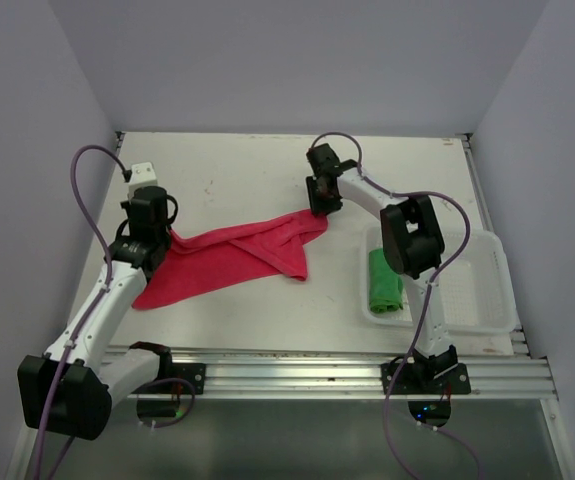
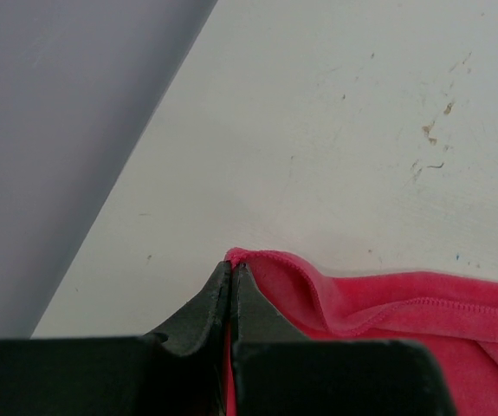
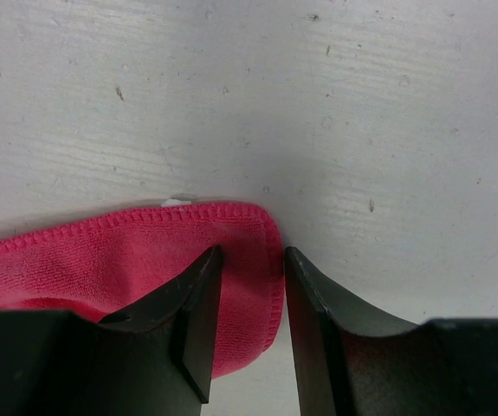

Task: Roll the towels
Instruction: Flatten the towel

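Note:
The pink-red towel (image 1: 237,255) lies stretched across the table, its lower part folded in a loose triangle. My left gripper (image 1: 172,237) is shut on the towel's left corner; in the left wrist view the cloth (image 2: 404,303) pokes out just past the closed tips (image 2: 232,264). My right gripper (image 1: 319,210) hovers over the far right corner with its jaws apart. In the right wrist view that corner (image 3: 101,251) lies flat on the table under the open gripper (image 3: 253,256). The bright green towel (image 1: 384,280) sits rolled up in the basket.
A clear plastic mesh basket (image 1: 497,290) stands at the right of the table, partly behind the right arm. Grey walls close in the left, back and right sides. A metal rail (image 1: 297,372) runs along the near edge.

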Motion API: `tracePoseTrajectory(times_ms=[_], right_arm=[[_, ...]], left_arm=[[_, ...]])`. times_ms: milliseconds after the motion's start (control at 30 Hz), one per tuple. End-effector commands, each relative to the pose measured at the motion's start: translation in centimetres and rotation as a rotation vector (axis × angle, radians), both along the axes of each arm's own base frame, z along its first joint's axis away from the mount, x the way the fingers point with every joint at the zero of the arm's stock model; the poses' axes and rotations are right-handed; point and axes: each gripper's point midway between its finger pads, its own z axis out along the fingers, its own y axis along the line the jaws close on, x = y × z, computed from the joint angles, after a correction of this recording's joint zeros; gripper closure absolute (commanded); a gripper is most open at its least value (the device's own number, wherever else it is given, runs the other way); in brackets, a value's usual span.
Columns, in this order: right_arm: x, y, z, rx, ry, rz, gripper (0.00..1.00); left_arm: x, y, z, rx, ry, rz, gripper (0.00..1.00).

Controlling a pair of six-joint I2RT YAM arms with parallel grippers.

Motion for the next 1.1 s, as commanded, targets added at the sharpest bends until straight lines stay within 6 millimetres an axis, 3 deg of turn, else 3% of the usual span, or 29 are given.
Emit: tracePoseTrajectory(times_ms=[0, 233, 333, 433, 567, 600, 667, 700, 800, 833, 900, 933, 1000, 1033, 1067], right_arm=[[1.2, -0.1, -0.8, -0.023, -0.04, 0.016, 0.62], [1.6, -0.3, -1.5, -0.049, -0.036, 0.015, 0.77], [2.2, -0.2, -0.7, -0.05, -0.056, 0.013, 0.82], [2.8, -0.2, 1.6, -0.041, -0.102, 0.012, 0.89], [3.6, -0.4, 7.1, -0.021, -0.21, 0.005, 0.97], [3.7, -0.4, 9.8, -0.005, -0.257, 0.005, 1.0], [3.5, -0.8, 12.3, -0.007, -0.303, 0.005, 1.0], [3.2, -1.1, 15.3, 0.013, -0.356, 0.002, 1.0], [2.5, -1.8, 18.7, 0.025, -0.427, 0.0, 1.0], [1.8, -2.2, 21.3, 0.041, -0.474, -0.001, 1.0], [1.0, -2.5, 22.5, 0.052, -0.498, 0.004, 1.0], [0.2, -2.9, 24.6, 0.071, -0.535, 0.005, 1.0], [-0.8, -3.4, 25.3, 0.08, -0.549, 0.002, 1.0], [-1.6, -3.8, 27.0, 0.099, -0.586, -0.001, 1.0], [-2.2, -4.1, 26.9, 0.101, -0.589, 0.0, 1.0]], left_arm=[[1.0, -0.1, 1.3, -0.001, -0.057, -0.01, 1.0], [1.2, -0.3, 0.9, -0.006, -0.045, -0.025, 1.0], [1.4, -0.5, 0.8, -0.006, -0.037, -0.037, 1.0], [1.8, -0.8, 0.7, -0.007, -0.026, -0.057, 1.0], [2.2, -0.8, 1.2, 0.001, -0.016, -0.054, 1.0], [2.1, -0.7, 1.2, 0.003, -0.01, -0.049, 1.0], [2.2, -0.3, 2.3, 0.0, -0.031, -0.023, 1.0], [2.1, -0.2, 2.8, -0.002, -0.041, -0.014, 1.0], [2.0, 0.6, 5.0, 0.004, -0.098, 0.024, 1.0], [1.9, 0.8, 6.3, -0.001, -0.134, 0.032, 1.0], [1.5, 1.1, 7.8, -0.007, -0.173, 0.049, 1.0], [1.5, 1.2, 8.8, -0.012, -0.195, 0.052, 1.0], [1.0, 1.3, 9.6, -0.019, -0.212, 0.06, 1.0], [0.8, 1.5, 10.4, -0.028, -0.232, 0.071, 1.0], [0.5, 1.6, 10.8, -0.029, -0.243, 0.079, 1.0]])
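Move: The red towel's far right corner lies practically at the right fingertips, about 1 cm ahead and 1 cm below. From the right hand, the green towel roll is some 18 cm back and 15 cm to the right, inside the white basket, whose middle is equally far back and about 30 cm to the right. From the left hand, already pinching the other corner, the right corner lies roughly 15 cm ahead, 43 cm to the right and 19 cm lower. Slide the right hand forward about 1.5 cm at table height while closing its half-open fingers to pinch the red towel's right corner, then lift it fast, some 26 cm straight up, tipping the fingers up about 30 degrees. Keep the left corner gripped; let that hand sink slightly, then raise it too, ending around 7 cm higher. ##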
